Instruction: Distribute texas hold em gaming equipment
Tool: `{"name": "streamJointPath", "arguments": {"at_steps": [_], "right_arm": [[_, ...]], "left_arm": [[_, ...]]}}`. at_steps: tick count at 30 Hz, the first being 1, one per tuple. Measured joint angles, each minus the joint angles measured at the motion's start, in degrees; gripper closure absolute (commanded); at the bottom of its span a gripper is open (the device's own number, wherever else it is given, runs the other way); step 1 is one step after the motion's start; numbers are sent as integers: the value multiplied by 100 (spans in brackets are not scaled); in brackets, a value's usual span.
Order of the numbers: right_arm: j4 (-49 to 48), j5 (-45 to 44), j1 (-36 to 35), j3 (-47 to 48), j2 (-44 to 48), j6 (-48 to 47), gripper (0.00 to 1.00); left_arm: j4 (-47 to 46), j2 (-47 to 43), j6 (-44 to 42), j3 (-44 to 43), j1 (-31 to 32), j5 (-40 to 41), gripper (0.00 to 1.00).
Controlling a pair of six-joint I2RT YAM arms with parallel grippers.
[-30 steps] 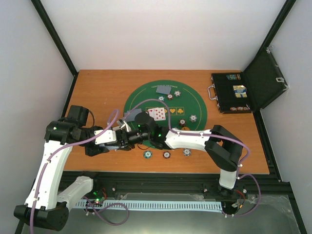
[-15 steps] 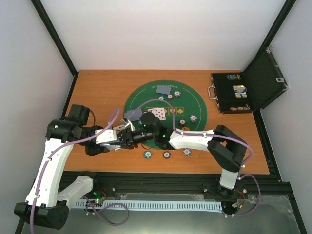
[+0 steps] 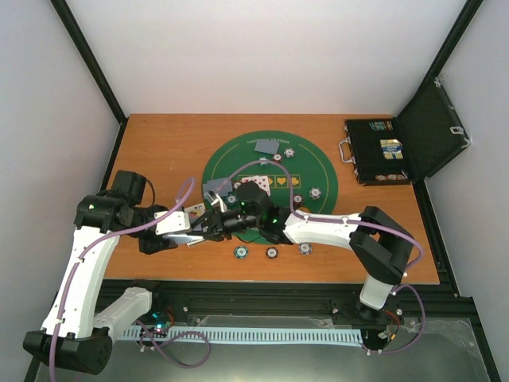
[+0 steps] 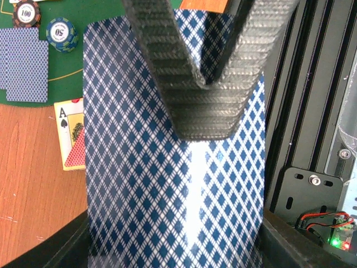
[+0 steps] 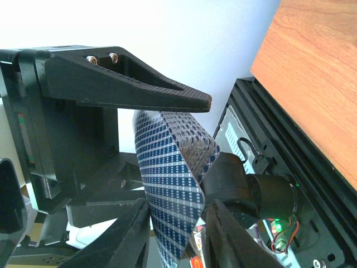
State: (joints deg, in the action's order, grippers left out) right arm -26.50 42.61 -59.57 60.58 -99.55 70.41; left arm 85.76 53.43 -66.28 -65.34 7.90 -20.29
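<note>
My left gripper [image 3: 172, 235] is shut on a deck of blue diamond-backed playing cards [image 4: 139, 167], which fills the left wrist view. My right gripper [image 3: 215, 220] meets it from the right. Its carbon fingers [image 4: 206, 106] press on the deck's top card. In the right wrist view that card [image 5: 170, 190] bows between my right gripper's [image 5: 175, 223] two fingers and touches both. On the green mat [image 3: 318, 163] lie face-down cards [image 3: 268, 147], face-up cards [image 3: 256, 185] and striped chips [image 3: 316, 192]. More chips [image 3: 272, 253] sit on the wood near the front edge.
A black case [image 3: 380, 151] stands open at the back right, lid raised. The left wrist view shows a 100 chip [image 4: 26, 12], a 50 chip [image 4: 61, 34], face-down cards [image 4: 21, 64] and an ace of spades [image 4: 70, 134]. A black rail [image 3: 278, 298] runs along the table's front.
My right gripper has shifted slightly right at the deck in my left gripper, and its jaws have narrowed onto the top card. The left arm has barely moved.
</note>
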Motion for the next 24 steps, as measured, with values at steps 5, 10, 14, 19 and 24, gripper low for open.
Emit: {"name": "streamJointPath", "arguments": {"at_steps": [5,10,14,19,24], "right_arm": [[208,-44,26,-17,149,-107,85],[468,-76,87,-66,328,-212,93],[780,-103,219,-85,448,-328,97],[1488,-98,688,-142,581,-695,97],[2942,-153,1552,192,658,-1744,97]], "left_arm": [[0,0,0,2,0,37,95],[0,0,2,2,0,52,95],[0,-2,2,2,0,72,96],[0,-4,2,2,0,55,95],[0,-4,2,2,0,33,95]]}}
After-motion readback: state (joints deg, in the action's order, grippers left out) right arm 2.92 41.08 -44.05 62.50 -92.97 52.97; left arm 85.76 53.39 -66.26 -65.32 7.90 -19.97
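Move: The card deck lies back-up in the left hand, its middle about 1 cm to that hand's right and 1 cm below it. From the right hand, already at the deck's right end with the top card partly slid off, the deck's middle is about 2 cm left, 1 cm ahead and 1 cm lower. About 17 cm below the right hand, the red card box lies 4 cm ahead and 4 cm left, the face-down cards 12 cm ahead and 3 cm right. The deck's top card is pinched as the right fingers close fully on it, easing about 1.5 cm to the right off the deck. The right hand then speeds up and carries the card forward and right over the green mat, some 13 cm in all and about 3 cm down at the end, fingertips dipping and wrist turning clockwise, roughly 20 degrees altogether. The left hand stays put and keeps its hold on the deck. ##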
